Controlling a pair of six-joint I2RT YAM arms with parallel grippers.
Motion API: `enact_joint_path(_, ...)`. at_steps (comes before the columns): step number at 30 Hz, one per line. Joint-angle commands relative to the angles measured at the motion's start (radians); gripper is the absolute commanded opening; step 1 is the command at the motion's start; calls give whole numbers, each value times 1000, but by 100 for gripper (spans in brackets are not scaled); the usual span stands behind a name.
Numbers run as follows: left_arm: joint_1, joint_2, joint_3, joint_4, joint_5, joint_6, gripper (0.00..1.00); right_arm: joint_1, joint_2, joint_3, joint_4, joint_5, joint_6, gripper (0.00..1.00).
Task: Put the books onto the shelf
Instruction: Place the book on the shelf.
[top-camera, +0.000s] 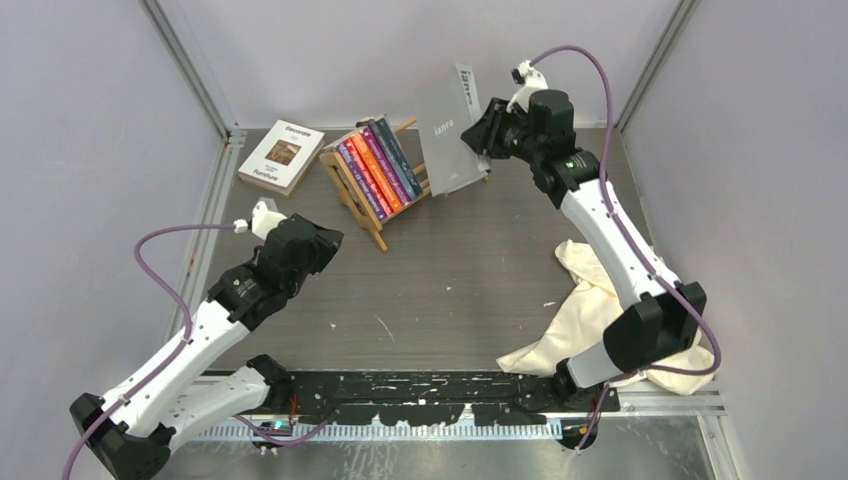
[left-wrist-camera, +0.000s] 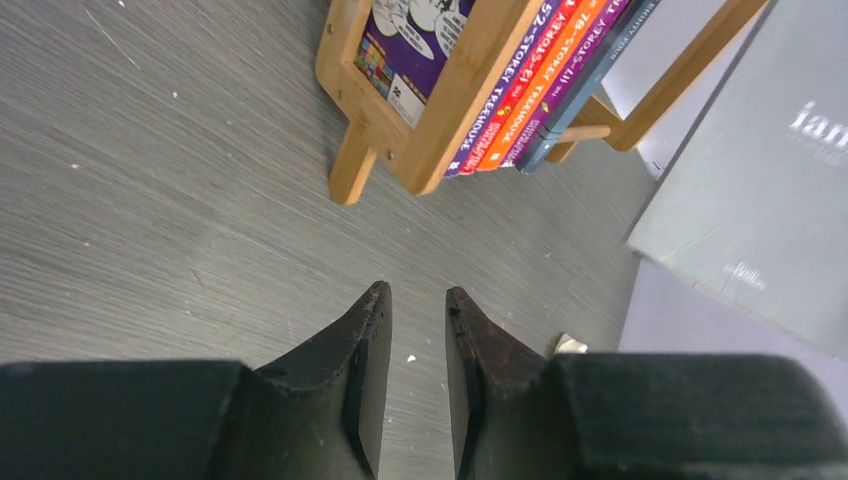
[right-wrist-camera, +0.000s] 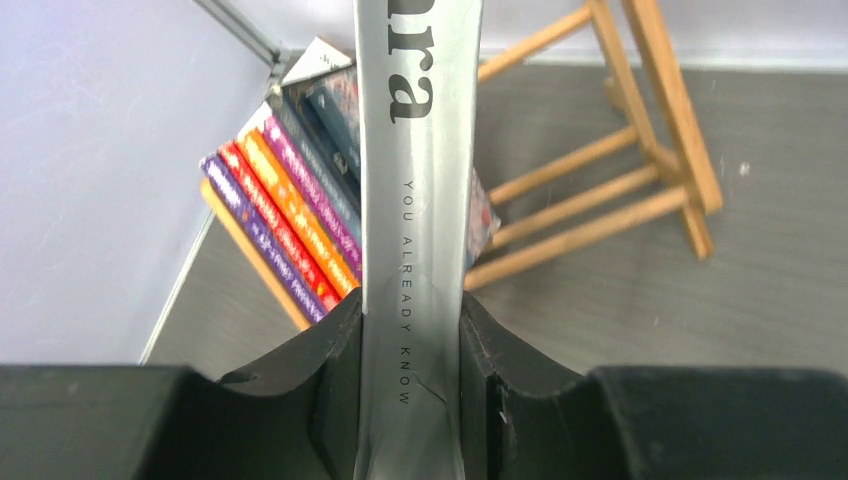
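The light-wood shelf (top-camera: 362, 205) stands at the back middle of the table with several books (top-camera: 378, 165) in it: purple, red, orange and dark blue spines. My right gripper (top-camera: 482, 137) is shut on the spine of a large grey book (top-camera: 450, 130), held over the right end of the shelf. In the right wrist view the grey book (right-wrist-camera: 418, 150) fills the gap between my right gripper's (right-wrist-camera: 411, 312) jaws, with the shelved books (right-wrist-camera: 290, 215) behind it. A white book (top-camera: 281, 156) lies flat left of the shelf. My left gripper (top-camera: 322, 240) (left-wrist-camera: 418, 295) hovers in front of the shelf (left-wrist-camera: 470, 90), slightly open and empty.
A cream cloth (top-camera: 590, 300) lies crumpled at the right by the right arm's base. Metal frame posts (top-camera: 195, 75) and pale walls close in the back and sides. Bare grey table (top-camera: 450, 270) lies between the shelf and the arm bases.
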Motion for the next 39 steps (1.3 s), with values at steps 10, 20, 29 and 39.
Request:
enact_joint_path(10,174,67,34,114,114,80,27,-2,326,365,206,18,-155,23)
enact_joint_path(20,259,110,-4,199,181,79,27,54,524,523,201,19,-263,23)
enact_joint_path(29,324,114,-72,275,224,79,27,137,604,492,257,83,-386,22)
enact_joint_path(39,356,137,-130,361,253,84,27,176,580,288,403,131,-425,21)
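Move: The grey book is already pinched in the right hand; the free slot on the shelf, just right of the standing books, lies about 14 cm ahead, 12 cm left and 19 cm below that hand. The middle of the book row is some 10 cm ahead and 23 cm left, and the shelf's right end frame about 20 cm ahead and 4 cm left, both at the slot's height. From the left hand the slot is roughly 27 cm ahead, 20 cm right and 9 cm lower. The grey book, still gripped, is carried by the right hand forward about 14 cm, then swung left and lowered some 10 cm each way towards the free slot beside the standing books, while the wrist rolls its left side down and tips its fingers up. The empty left hand eases forward, left and a little down towards the shelf's left end. ##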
